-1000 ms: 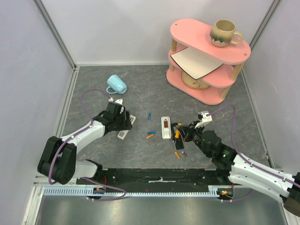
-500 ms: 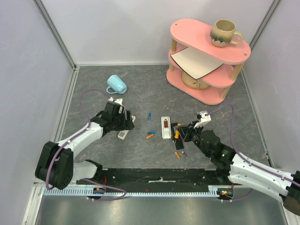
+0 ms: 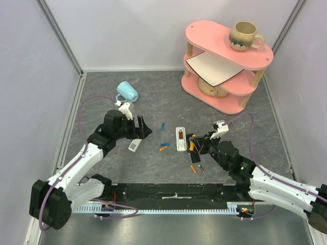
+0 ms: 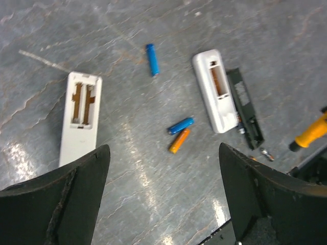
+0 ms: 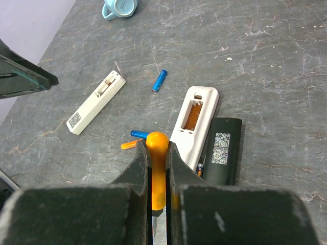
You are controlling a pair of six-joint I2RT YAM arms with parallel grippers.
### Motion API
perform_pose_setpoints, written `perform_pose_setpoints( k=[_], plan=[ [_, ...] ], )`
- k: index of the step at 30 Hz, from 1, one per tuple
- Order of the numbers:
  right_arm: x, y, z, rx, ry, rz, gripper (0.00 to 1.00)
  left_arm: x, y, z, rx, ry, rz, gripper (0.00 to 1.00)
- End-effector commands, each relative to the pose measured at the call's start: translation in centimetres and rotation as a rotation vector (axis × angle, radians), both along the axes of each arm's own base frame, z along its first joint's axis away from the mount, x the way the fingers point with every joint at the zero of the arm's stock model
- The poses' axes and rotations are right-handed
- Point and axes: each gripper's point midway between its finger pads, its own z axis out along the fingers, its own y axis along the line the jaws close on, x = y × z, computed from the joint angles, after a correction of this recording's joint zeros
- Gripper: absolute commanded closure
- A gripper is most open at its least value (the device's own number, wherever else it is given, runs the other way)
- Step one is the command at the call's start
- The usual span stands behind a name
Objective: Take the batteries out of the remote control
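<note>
A white remote (image 3: 180, 139) lies at the middle with its battery bay open and showing orange inside (image 5: 196, 120); a black remote (image 5: 222, 150) lies against its right side. A second white remote (image 4: 82, 117) lies to the left, its bay open and empty. Loose batteries lie on the table: a blue one (image 4: 152, 59), a blue (image 4: 180, 125) and orange (image 4: 179, 141) pair, and an orange (image 3: 193, 169) and a dark grey one (image 3: 201, 167) nearer the front. My left gripper (image 4: 163, 194) is open and empty above the table. My right gripper (image 5: 158, 153) is shut on an orange-handled screwdriver (image 5: 158, 173).
A light blue mug (image 3: 126, 92) lies on its side at the back left. A pink tiered shelf (image 3: 225, 61) with a mug and a board stands at the back right. White walls enclose the table on three sides.
My left gripper has lifted and drawn back from the left white remote, which now lies uncovered on the table. My right gripper has barely moved.
</note>
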Motion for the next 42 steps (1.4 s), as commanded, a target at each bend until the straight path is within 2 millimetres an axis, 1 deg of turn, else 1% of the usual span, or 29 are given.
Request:
perform_pose_setpoints(
  k=[1,6,10,13,14,16,17,19,20,22,24,25,26,27,28,29,30,32,34,35,36,38,39,42],
  plan=[
    [0.5,0.8,3.1,0.077,-0.049,0.002,1.00,-0.5,-1.4,3.4,-0.110,-0.119,-0.070,0.08],
    [0.5,0.9,2.8,0.077,-0.042,0.003,1.00,-1.2,-1.8,3.9,-0.111,-0.140,-0.083,0.09],
    [0.5,1.1,2.5,0.077,-0.034,0.006,1.00,-1.4,-2.0,3.2,-0.068,-0.115,-0.081,0.10],
    [0.5,1.2,2.4,0.076,-0.030,0.010,1.00,-1.7,-2.5,2.8,-0.046,-0.105,-0.095,0.10],
    [0.6,1.2,2.3,0.074,-0.030,0.007,1.00,-2.0,-3.0,2.8,-0.039,-0.102,-0.111,0.10],
    [0.5,1.3,2.1,0.068,-0.023,0.009,1.00,-2.0,-3.2,2.6,-0.013,-0.102,-0.107,0.11],
    [0.6,1.3,2.0,0.067,-0.021,0.008,1.00,-2.3,-3.6,2.6,-0.002,-0.101,-0.120,0.11],
    [0.6,1.4,1.6,0.056,-0.011,0.008,1.00,-2.0,-3.4,2.7,0.038,-0.113,-0.092,0.11],
    [0.7,1.4,1.5,0.053,-0.006,0.006,1.00,-2.4,-3.8,2.7,0.049,-0.119,-0.103,0.11],
    [0.8,1.7,1.1,0.035,0.009,0.015,1.00,-2.3,-3.9,3.0,0.062,-0.131,-0.096,0.11],
    [1.0,2.1,1.3,0.025,0.010,0.025,1.00,-2.5,-4.2,3.2,0.076,-0.140,-0.102,0.11],
    [1.0,2.4,0.9,0.005,0.019,0.044,1.00,-2.6,-4.3,3.1,0.082,-0.139,-0.106,0.11],
    [1.2,2.6,1.1,-0.003,0.022,0.048,1.00,-3.0,-4.7,3.2,0.083,-0.139,-0.122,0.11],
    [1.3,2.7,1.1,-0.014,0.025,0.054,1.00,-2.8,-4.5,3.3,0.095,-0.151,-0.110,0.11],
    [1.2,3.0,0.6,-0.039,0.036,0.074,1.00,-3.1,-4.7,3.0,0.104,-0.148,-0.119,0.12],
    [1.4,3.3,1.0,-0.038,0.033,0.085,1.00,-3.2,-4.8,3.1,0.108,-0.153,-0.118,0.12],
    [1.6,3.2,0.5,-0.058,0.049,0.087,1.00,-3.1,-4.7,3.0,0.118,-0.160,-0.112,0.12],
    [1.7,3.7,0.7,-0.061,0.057,0.127,1.00,-3.4,-5.1,3.1,0.125,-0.167,-0.122,0.12],
    [2.6,3.1,0.1,-0.074,0.085,0.119,1.00,-3.5,-5.3,2.9,0.142,-0.167,-0.126,0.12],
    [2.4,3.3,-0.1,-0.073,0.105,0.154,1.00,-3.5,-5.3,2.8,0.146,-0.166,-0.127,0.12],
    [3.5,2.2,-0.9,-0.083,0.134,0.127,1.00,-3.4,-5.4,2.7,0.150,-0.165,-0.127,0.12],
    [3.8,1.5,-1.6,-0.093,0.187,0.150,1.00,-3.5,-5.5,2.2,0.161,-0.153,-0.131,0.12],
    [4.8,0.3,-2.2,-0.111,0.207,0.120,1.00,-3.5,-5.5,2.1,0.164,-0.148,-0.129,0.12],
    [5.6,-1.4,-3.3,-0.145,0.261,0.097,1.00,-3.6,-5.4,1.2,0.188,-0.123,-0.120,0.12]
  ],
)
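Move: The orange-handled screwdriver is already gripped by the right hand. The black remote lies about 3 cm ahead of that hand, level sideways and roughly 12 cm below; the white remote is about 7 cm ahead and 6 cm left. From the empty left hand, the near blue battery lies some 10 cm right and 2 cm back, 11 cm below. The orange battery beside it is 9 cm right and 4 cm back; the left remote is about 4 cm left, 1 cm ahead. The screwdriver stays pinched in the right hand, which lingers, eases a little left and down, then sweeps about 5 cm forward over the black remote, swinging back right, sinking about 3 cm and tipping down. The open, empty left hand rises a few centimetres, then sinks while travelling right and back, about 7 cm in all, towards the blue and orange batteries, turning slightly clockwise. ##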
